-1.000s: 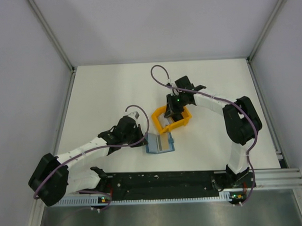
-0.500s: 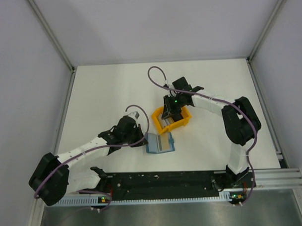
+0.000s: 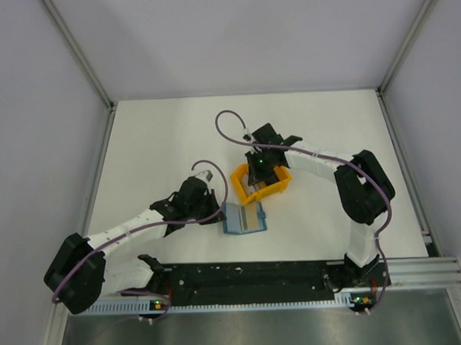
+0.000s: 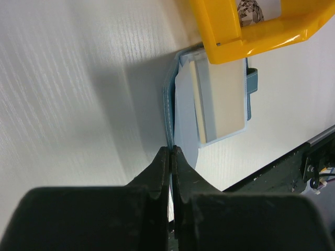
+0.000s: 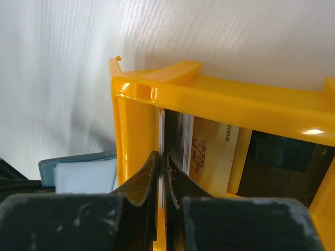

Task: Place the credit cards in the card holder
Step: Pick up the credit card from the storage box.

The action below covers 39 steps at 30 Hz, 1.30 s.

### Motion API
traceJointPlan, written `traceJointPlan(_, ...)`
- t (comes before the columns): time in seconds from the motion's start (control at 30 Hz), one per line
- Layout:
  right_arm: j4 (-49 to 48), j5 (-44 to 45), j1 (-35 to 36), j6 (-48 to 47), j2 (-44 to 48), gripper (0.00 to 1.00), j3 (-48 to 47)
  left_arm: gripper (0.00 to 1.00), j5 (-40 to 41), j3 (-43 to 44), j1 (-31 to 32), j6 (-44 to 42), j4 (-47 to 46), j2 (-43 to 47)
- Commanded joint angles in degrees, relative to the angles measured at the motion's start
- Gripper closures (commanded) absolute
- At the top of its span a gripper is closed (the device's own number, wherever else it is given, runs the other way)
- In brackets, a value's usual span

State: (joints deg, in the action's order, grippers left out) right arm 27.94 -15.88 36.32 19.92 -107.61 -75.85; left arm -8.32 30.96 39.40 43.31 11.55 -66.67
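The teal card holder (image 3: pixel 246 219) lies open on the table in front of the orange tray (image 3: pixel 280 187). A pale yellowish card (image 4: pixel 222 99) sits in its pocket. My left gripper (image 3: pixel 219 213) is shut on the holder's left edge (image 4: pixel 168 104), with the jaws (image 4: pixel 171 150) pinched on the flap. My right gripper (image 3: pixel 255 181) reaches down into the tray and is shut on the edge of a thin white credit card (image 5: pixel 162 130) that stands against the tray's wall (image 5: pixel 131 136). Beside it stand more cards, among them a gold one (image 5: pixel 209 154) marked VIP.
The tray's near corner overlaps the holder's far end in the left wrist view (image 4: pixel 230 31). The black rail (image 3: pixel 249 276) runs along the table's near edge. White walls close in the table on three sides.
My right arm has shifted left inside the tray, and its jaws, slightly apart before, have closed on the white card. The left arm and the holder have not moved.
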Motion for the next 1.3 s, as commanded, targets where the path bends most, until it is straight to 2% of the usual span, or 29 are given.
traceJointPlan(0.0,0.45,5.67,0.86,-1.29,5.03,1.00,-2.63,1.00,-0.03,1.12,-0.37,-0.68,-2.41,0.05)
traceJointPlan(0.27,0.53,17.44,1.12,-3.05,12.34,1.00,-2.46,1.00,-0.12,1.30,-0.37,-0.51,-2.50,0.05)
traceJointPlan(0.37,1.58,21.14,2.53,-2.44,12.16,1.00,-2.37,1.00,-0.21,1.38,-0.37,-0.59,-2.41,0.05)
traceJointPlan(0.5,2.47,30.53,5.16,0.37,11.90,1.00,-1.58,1.00,-0.30,1.30,-0.29,-0.68,-2.15,0.05)
traceJointPlan(0.6,2.47,33.45,6.40,1.61,9.80,1.00,-1.31,1.00,-0.56,1.12,-0.37,-0.51,-2.06,0.14)
traceJointPlan(0.7,2.55,32.59,6.40,2.23,7.43,1.00,-1.75,1.00,-0.91,1.38,-0.37,-0.59,-2.06,0.23)
traceJointPlan(0.87,2.82,28.63,6.75,0.91,3.03,0.92,-3.51,1.00,-1.00,1.47,-0.37,-0.51,-2.06,0.32)
traceJointPlan(1.07,2.73,24.94,8.59,0.38,1.71,0.75,-4.83,1.00,-1.18,1.47,-0.37,-0.59,-2.32,0.23)
traceJointPlan(1.27,2.73,21.95,8.95,1.08,1.79,0.68,-5.36,1.00,-1.18,1.12,-0.37,-0.59,-2.50,0.23)
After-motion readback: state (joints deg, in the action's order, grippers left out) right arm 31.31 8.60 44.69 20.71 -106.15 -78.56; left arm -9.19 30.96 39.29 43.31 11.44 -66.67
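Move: The white credit card at the left end of the storage box is right at the right hand's already shut fingertips, its middle about 2 cm below. The gold card stands some 3 cm to the right and 1 cm back, the box's middle about 4 cm right and level fore and aft, and the card holder 11 cm back and 3 cm left. From the left hand that white card lies roughly 10 cm ahead and 10 cm right. Over the cards in the storage box the right hand rises about 7 cm with shut fingers, drifting forward and some 3.5 cm right. It then sinks back towards them, opening partway, and swings left and slightly back until the fingers straddle a white card's upper edge, wrist tilted about 20 degrees. The left hand keeps its pinch on the card holder's edge. ##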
